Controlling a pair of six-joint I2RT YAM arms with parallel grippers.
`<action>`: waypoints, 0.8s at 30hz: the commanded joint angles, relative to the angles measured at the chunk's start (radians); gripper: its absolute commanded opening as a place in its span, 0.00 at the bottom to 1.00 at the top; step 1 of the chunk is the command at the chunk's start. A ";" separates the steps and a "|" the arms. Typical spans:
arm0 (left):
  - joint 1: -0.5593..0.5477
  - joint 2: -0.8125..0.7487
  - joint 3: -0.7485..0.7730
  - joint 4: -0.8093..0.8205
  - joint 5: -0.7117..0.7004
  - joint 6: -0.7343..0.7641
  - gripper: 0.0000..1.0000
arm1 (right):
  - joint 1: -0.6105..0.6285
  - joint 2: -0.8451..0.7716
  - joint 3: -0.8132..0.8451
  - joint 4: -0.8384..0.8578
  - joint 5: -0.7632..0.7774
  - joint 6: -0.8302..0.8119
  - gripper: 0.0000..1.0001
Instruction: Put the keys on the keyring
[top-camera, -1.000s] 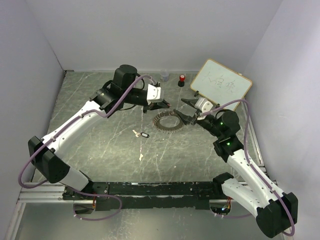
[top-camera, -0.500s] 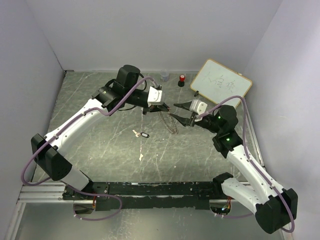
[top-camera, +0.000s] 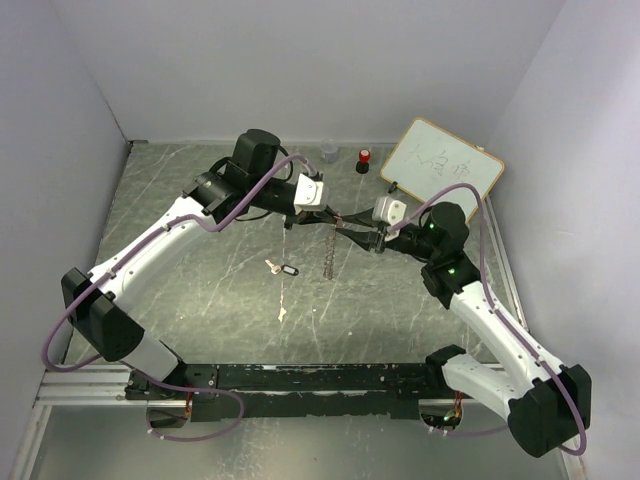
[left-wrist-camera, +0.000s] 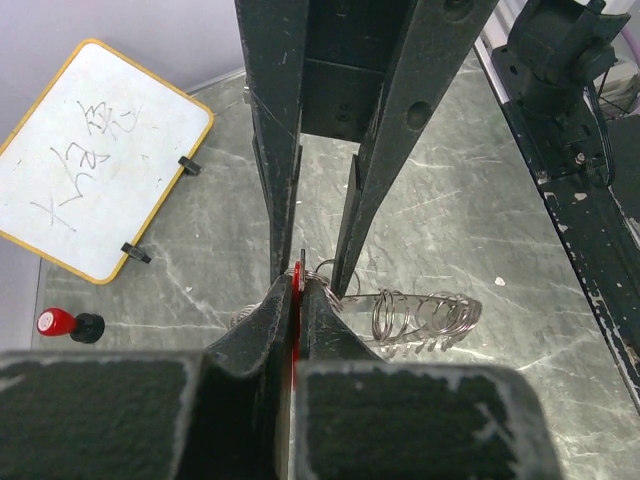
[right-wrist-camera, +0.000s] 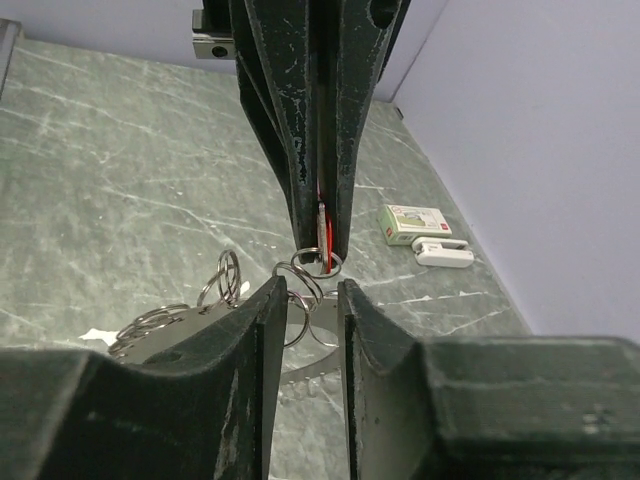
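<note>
My left gripper (top-camera: 336, 216) is shut on the red-headed key (left-wrist-camera: 296, 278), held above the table. The key's small ring (right-wrist-camera: 320, 264) links to the keyring (top-camera: 329, 252), which hangs edge-on beneath both grippers with several small split rings on it (left-wrist-camera: 425, 312). My right gripper (top-camera: 356, 228) meets the left one tip to tip. Its jaws stand a narrow gap apart around the small rings (right-wrist-camera: 305, 295) just under the red key (right-wrist-camera: 323, 228). The black-tagged key (top-camera: 286, 269) lies on the table to the left.
A whiteboard (top-camera: 442, 168) leans at the back right. A red-topped black cylinder (top-camera: 364, 160) and a small clear cup (top-camera: 329, 153) stand by the back wall. A small pale piece (top-camera: 283, 314) lies near the front. A white box (right-wrist-camera: 417, 222) lies by a wall.
The right gripper moved left up to the left gripper's tips and its jaws narrowed. The keyring turned from a flat oval to hanging edge-on. The left gripper stayed shut.
</note>
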 joint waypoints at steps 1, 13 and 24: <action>0.006 -0.007 0.045 0.018 0.043 0.025 0.07 | -0.002 0.010 0.038 -0.006 -0.038 -0.001 0.26; 0.006 0.005 0.051 0.023 0.035 0.017 0.07 | -0.002 0.018 0.036 0.027 -0.064 0.028 0.07; 0.006 -0.008 0.011 0.088 -0.047 -0.033 0.07 | -0.002 -0.020 0.007 0.051 -0.021 0.045 0.00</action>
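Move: The small wire ring at the top of the keyring sits between the right hand's parted fingertips, about 1 cm to the left of that hand's point and level with it. From the left hand it is roughly 1 cm to the right and 1 cm down. The red key that the left hand holds is about 2 cm left and 1 cm above the right hand's point, and the keyring's disc hangs some 7 cm below that point, about 1 cm to its left. The small wire ring beside the red key is pinched as the right fingers close from about a third open to shut, the hand easing only some half a centimetre left and slightly back with hardly any turn. The left hand stays in place and keeps its grip on the key right against the ring, edging barely forward at the very end. ##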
